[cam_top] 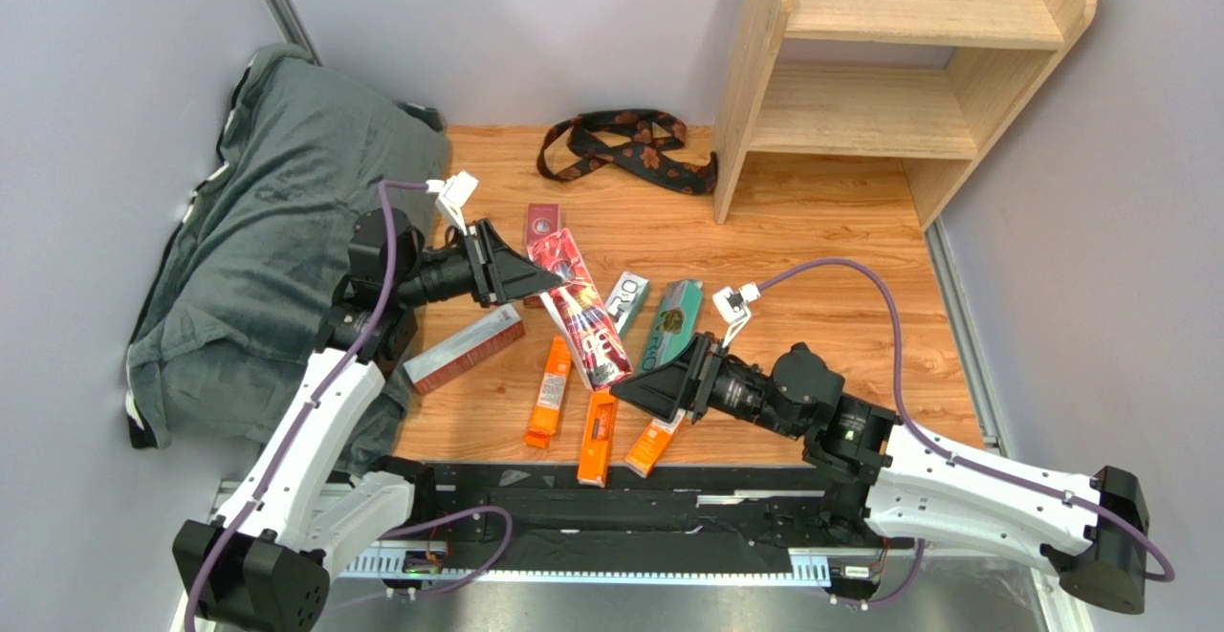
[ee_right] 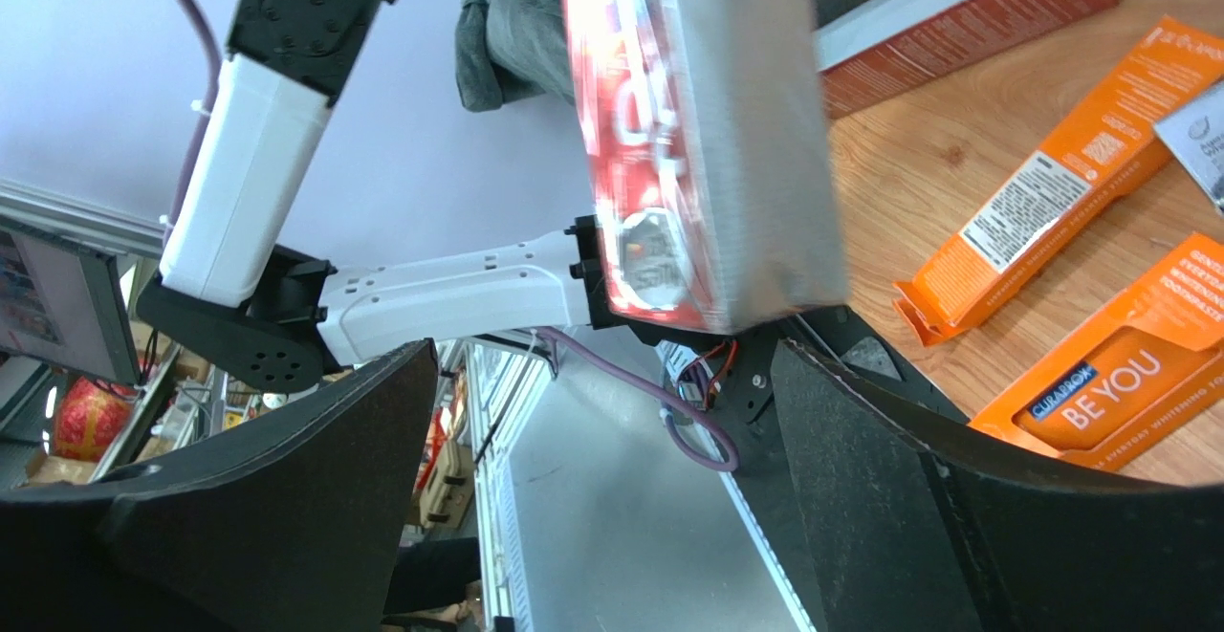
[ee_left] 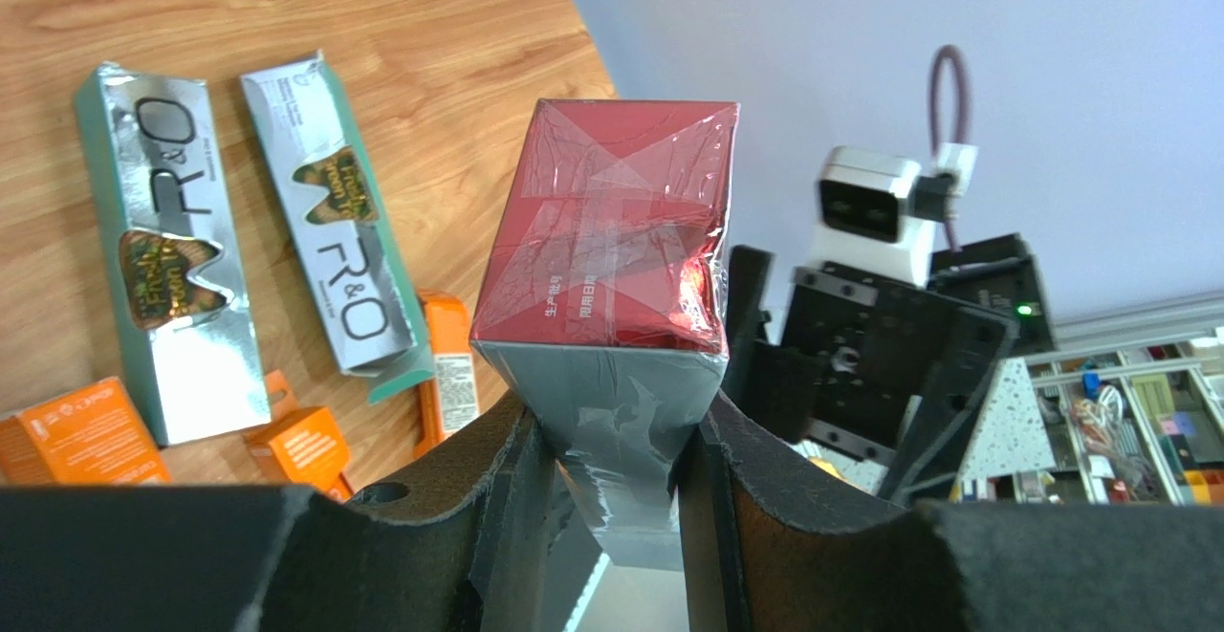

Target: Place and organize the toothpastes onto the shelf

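Observation:
My left gripper [cam_top: 526,278] [ee_left: 611,467] is shut on one end of a dark red toothpaste box [cam_top: 582,320] [ee_left: 611,231]. The box is lifted and slants toward my right gripper [cam_top: 650,381] [ee_right: 604,417]. That gripper is open, and the box's far end [ee_right: 704,130] hangs just beyond its fingertips. More toothpastes lie on the wooden floor. These are a red one [cam_top: 543,219], a red-and-silver one [cam_top: 463,350], a silver-white one [cam_top: 625,298], a teal one [cam_top: 675,320] and three orange ones [cam_top: 548,391] [cam_top: 598,436] [cam_top: 651,443]. The shelf [cam_top: 747,87] stands at the back right, both tiers bare.
A black-and-brown strap [cam_top: 625,145] lies just left of the shelf. A grey cloth heap [cam_top: 273,231] fills the left side beside the left arm. Grey walls close in the left, back and right. A black rail [cam_top: 604,496] runs along the near edge.

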`<state>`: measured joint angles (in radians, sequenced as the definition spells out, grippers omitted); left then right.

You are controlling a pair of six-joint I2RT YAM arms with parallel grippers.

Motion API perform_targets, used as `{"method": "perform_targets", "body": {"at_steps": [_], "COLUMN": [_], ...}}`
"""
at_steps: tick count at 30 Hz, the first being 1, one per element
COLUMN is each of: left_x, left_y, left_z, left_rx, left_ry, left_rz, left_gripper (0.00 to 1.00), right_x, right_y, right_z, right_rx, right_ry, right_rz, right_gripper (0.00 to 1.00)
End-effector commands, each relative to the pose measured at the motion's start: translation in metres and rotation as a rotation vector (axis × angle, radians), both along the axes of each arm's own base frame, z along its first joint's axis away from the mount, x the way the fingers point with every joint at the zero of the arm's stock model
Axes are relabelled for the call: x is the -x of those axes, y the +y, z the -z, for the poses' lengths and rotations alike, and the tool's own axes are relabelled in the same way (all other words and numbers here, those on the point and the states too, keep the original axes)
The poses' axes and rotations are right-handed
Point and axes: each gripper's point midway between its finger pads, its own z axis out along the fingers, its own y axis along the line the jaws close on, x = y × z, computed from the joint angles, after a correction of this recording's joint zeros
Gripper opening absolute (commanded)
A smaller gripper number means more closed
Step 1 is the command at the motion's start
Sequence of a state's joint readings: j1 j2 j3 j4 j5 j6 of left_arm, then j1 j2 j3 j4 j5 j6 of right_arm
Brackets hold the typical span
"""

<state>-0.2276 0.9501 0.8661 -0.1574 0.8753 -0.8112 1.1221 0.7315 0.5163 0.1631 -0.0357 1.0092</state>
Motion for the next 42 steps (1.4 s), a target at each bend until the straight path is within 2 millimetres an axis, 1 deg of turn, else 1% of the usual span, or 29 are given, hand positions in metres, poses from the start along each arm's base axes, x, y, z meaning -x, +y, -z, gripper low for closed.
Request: {"method": "perform_targets", "body": {"at_steps": [1,3,4,5,6,8,10,11,12,14,15,16,17,19,22,23,25,26,28,31,32,36,38,39,40,41,42], "left_x": [0.017,0.020,0.021,0.023,0.024,0.026,0.027,0.027,0.027,0.027,0.027,0.027,0.026,0.026,0.026,0.025,0.024,0.024,0.022,0.022,0.022,0.021,0.022,0.021,0.022,0.023,0.022], "left_y": [0.000,0.000,0.000,0.000,0.000,-0.002,-0.002,-0.002,-0.003,-0.003,-0.003,-0.003,-0.003,-0.004,-0.003,-0.003,-0.003,-0.004,-0.004,-0.004,-0.004,-0.003,-0.002,-0.002,-0.002,-0.001,-0.001], "left_z": [-0.058,-0.063,-0.064,-0.067,-0.069,-0.071,-0.071,-0.070,-0.069,-0.068,-0.067,-0.066,-0.069,-0.070,-0.071,-0.071,-0.070,-0.068,-0.064,-0.059,-0.058,-0.052,-0.051,-0.051,-0.050,-0.049,-0.048], "left_rx": [0.078,0.086,0.087,0.093,0.099,0.115,0.124,0.128,0.129,0.136,0.137,0.138,0.149,0.153,0.156,0.157,0.158,0.159,0.159,0.155,0.150,0.132,0.125,0.119,0.109,0.101,0.092], "left_ry": [-0.133,-0.138,-0.138,-0.139,-0.144,-0.136,-0.132,-0.129,-0.125,-0.120,-0.115,-0.106,-0.123,-0.123,-0.126,-0.123,-0.120,-0.114,-0.107,-0.098,-0.102,-0.103,-0.105,-0.112,-0.105,-0.107,-0.109], "left_rz": [0.039,0.044,0.045,0.050,0.051,0.068,0.073,0.076,0.076,0.075,0.073,0.074,0.075,0.077,0.071,0.068,0.067,0.067,0.063,0.061,0.062,0.057,0.056,0.056,0.054,0.055,0.051], "left_gripper": [0.35,0.35,0.35,0.35,0.35,0.35,0.35,0.35,0.35,0.35,0.35,0.35,0.35,0.35,0.35,0.35,0.35,0.35,0.35,0.37,0.37,0.46,0.49,0.58,0.63,0.73,0.78], "right_x": [-0.005,-0.005,-0.006,-0.012,-0.012,-0.014,-0.016,-0.018,-0.017,-0.020,-0.020,-0.020,-0.020,-0.020,-0.021,-0.020,-0.019,-0.018,-0.017,-0.017,-0.016,-0.015,-0.017,-0.017,-0.017,-0.019,-0.019], "right_y": [-0.002,-0.002,-0.002,-0.003,-0.004,-0.002,0.000,0.002,0.004,0.009,0.011,0.012,0.015,0.019,0.020,0.018,0.016,0.013,0.010,0.007,0.007,0.006,0.005,0.005,0.003,0.002,0.002], "right_z": [-0.016,-0.012,-0.013,-0.011,-0.012,-0.012,-0.017,-0.014,-0.021,-0.022,-0.027,-0.028,-0.031,-0.032,-0.040,-0.043,-0.044,-0.049,-0.051,-0.055,-0.055,-0.057,-0.057,-0.057,-0.057,-0.057,-0.057], "right_rx": [-0.081,-0.065,-0.062,-0.054,-0.055,-0.055,-0.079,-0.074,-0.104,-0.108,-0.122,-0.118,-0.127,-0.129,-0.152,-0.161,-0.171,-0.185,-0.191,-0.183,-0.175,-0.169,-0.166,-0.165,-0.162,-0.162,-0.160], "right_ry": [0.011,0.020,0.022,0.024,0.019,0.014,-0.002,-0.002,-0.017,-0.034,-0.047,-0.058,-0.064,-0.072,-0.081,-0.085,-0.091,-0.099,-0.108,-0.123,-0.121,-0.127,-0.128,-0.127,-0.126,-0.126,-0.125], "right_rz": [0.035,0.036,0.036,0.069,0.074,0.080,0.083,0.083,0.078,0.076,0.071,0.069,0.063,0.054,0.054,0.054,0.054,0.056,0.060,0.063,0.061,0.061,0.072,0.072,0.076,0.085,0.087], "right_gripper": [0.91,0.90,0.90,0.90,0.90,0.90,0.90,0.90,0.89,0.89,0.89,0.89,0.88,0.86,0.81,0.75,0.71,0.68,0.60,0.40,0.36,0.33,0.30,0.29,0.29,0.28,0.28]}}
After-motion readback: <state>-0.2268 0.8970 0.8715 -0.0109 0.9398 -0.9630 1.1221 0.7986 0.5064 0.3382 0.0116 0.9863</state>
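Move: My left hand already holds the red toothpaste in the air, its middle about 3 cm to the right of that hand and 3 cm back. From my open right hand that middle lies roughly 9 cm ahead, 5 cm left and slightly lower. On the table some 24 cm below my right hand, the middle orange box is about 5 cm ahead and 4 cm left, and the right orange box 6 cm ahead and 6 cm right. I raise the toothpaste about 5 cm with my left hand, easing back 2 cm, then hold it there while my right hand slides forward and left some 2 cm each, its open fingers going around the near end. I close them to pinch that end, rising about 2 cm as they shut, and then start opening my left fingers. ##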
